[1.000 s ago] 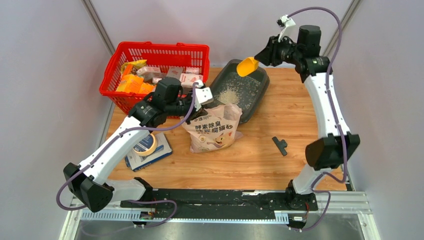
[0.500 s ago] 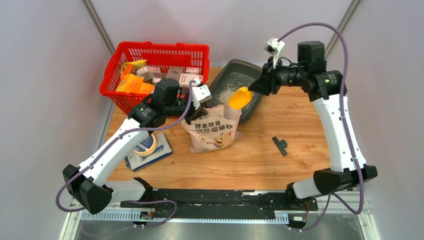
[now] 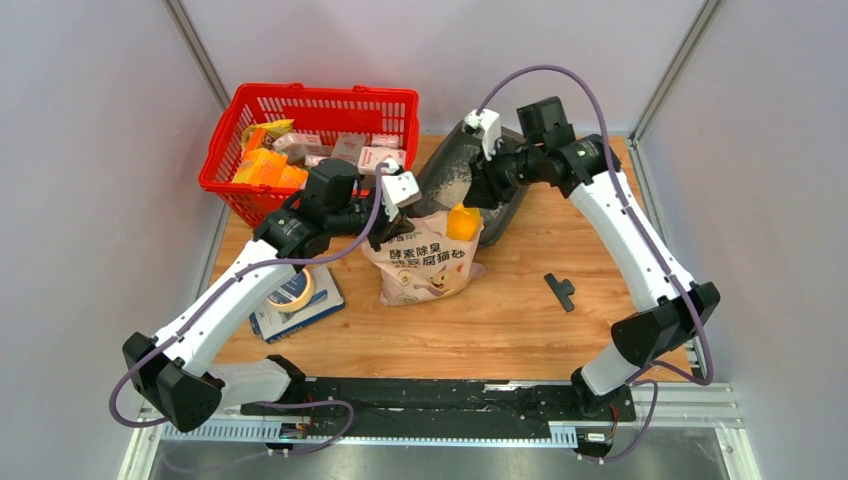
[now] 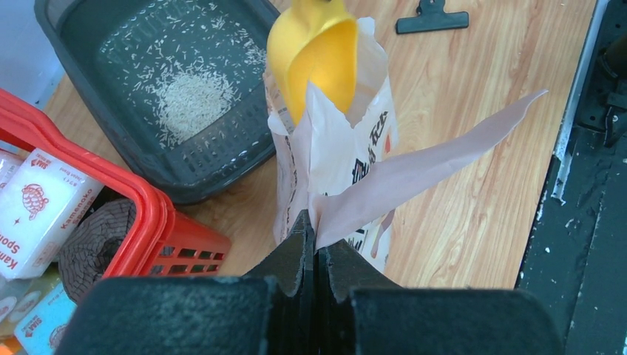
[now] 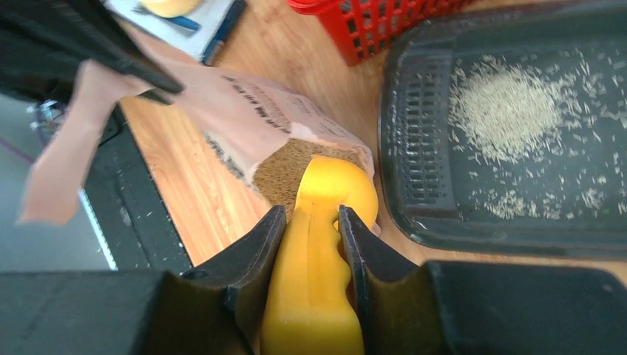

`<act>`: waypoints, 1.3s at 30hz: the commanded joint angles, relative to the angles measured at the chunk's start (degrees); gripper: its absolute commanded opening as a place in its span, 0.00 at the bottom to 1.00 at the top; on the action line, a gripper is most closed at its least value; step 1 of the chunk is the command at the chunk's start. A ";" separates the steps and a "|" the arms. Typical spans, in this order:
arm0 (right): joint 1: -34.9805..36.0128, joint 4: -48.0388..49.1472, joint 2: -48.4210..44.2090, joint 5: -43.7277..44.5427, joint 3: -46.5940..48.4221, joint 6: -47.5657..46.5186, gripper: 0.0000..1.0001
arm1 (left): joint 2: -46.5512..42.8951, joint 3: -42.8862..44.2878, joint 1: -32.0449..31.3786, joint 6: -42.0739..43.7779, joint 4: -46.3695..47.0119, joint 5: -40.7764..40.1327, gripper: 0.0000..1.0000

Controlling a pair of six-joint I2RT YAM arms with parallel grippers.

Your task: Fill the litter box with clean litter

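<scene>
The dark grey litter box (image 3: 437,168) stands at the back of the table, partly hidden under my right arm. A small heap of pale litter (image 4: 188,105) lies inside it, with loose grains scattered around (image 5: 506,111). The pink printed litter bag (image 3: 425,262) stands upright just in front of the box. My left gripper (image 4: 316,235) is shut on the bag's torn top flap and holds the mouth open. My right gripper (image 5: 310,222) is shut on the handle of a yellow scoop (image 5: 325,244). The scoop's bowl (image 4: 318,52) points down into the bag's mouth, onto the brownish granules (image 5: 285,168).
A red mesh basket (image 3: 310,97) full of packets stands left of the litter box, close to my left wrist. A black clip (image 3: 562,291) lies on the wood to the right of the bag. A tape roll (image 3: 290,290) rests on a blue-edged box near the left arm.
My right arm has swung the scoop from above the litter box's far end down and forward into the bag's mouth. The left gripper has kept its hold on the bag.
</scene>
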 commanded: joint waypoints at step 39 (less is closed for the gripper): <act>1.20 24.92 6.34 -0.32 -19.31 43.55 0.00 | 1.14 5.46 -1.45 -9.33 10.95 4.34 0.00</act>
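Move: The right hand holds the yellow scoop; the litter bag's open mouth lies about 5 cm to its left, 1 cm ahead and 12 cm below. The litter box's middle is some 16 cm ahead, 2 cm left and 27 cm down, and the black clip about 7 cm back, 16 cm right and 29 cm down. From the left hand, pinching the bag's rim, the mouth is about 11 cm right, 4 cm ahead and 7 cm below. The right hand lowers the held scoop about 12 cm into the litter bag, turning clockwise some 35 degrees. ##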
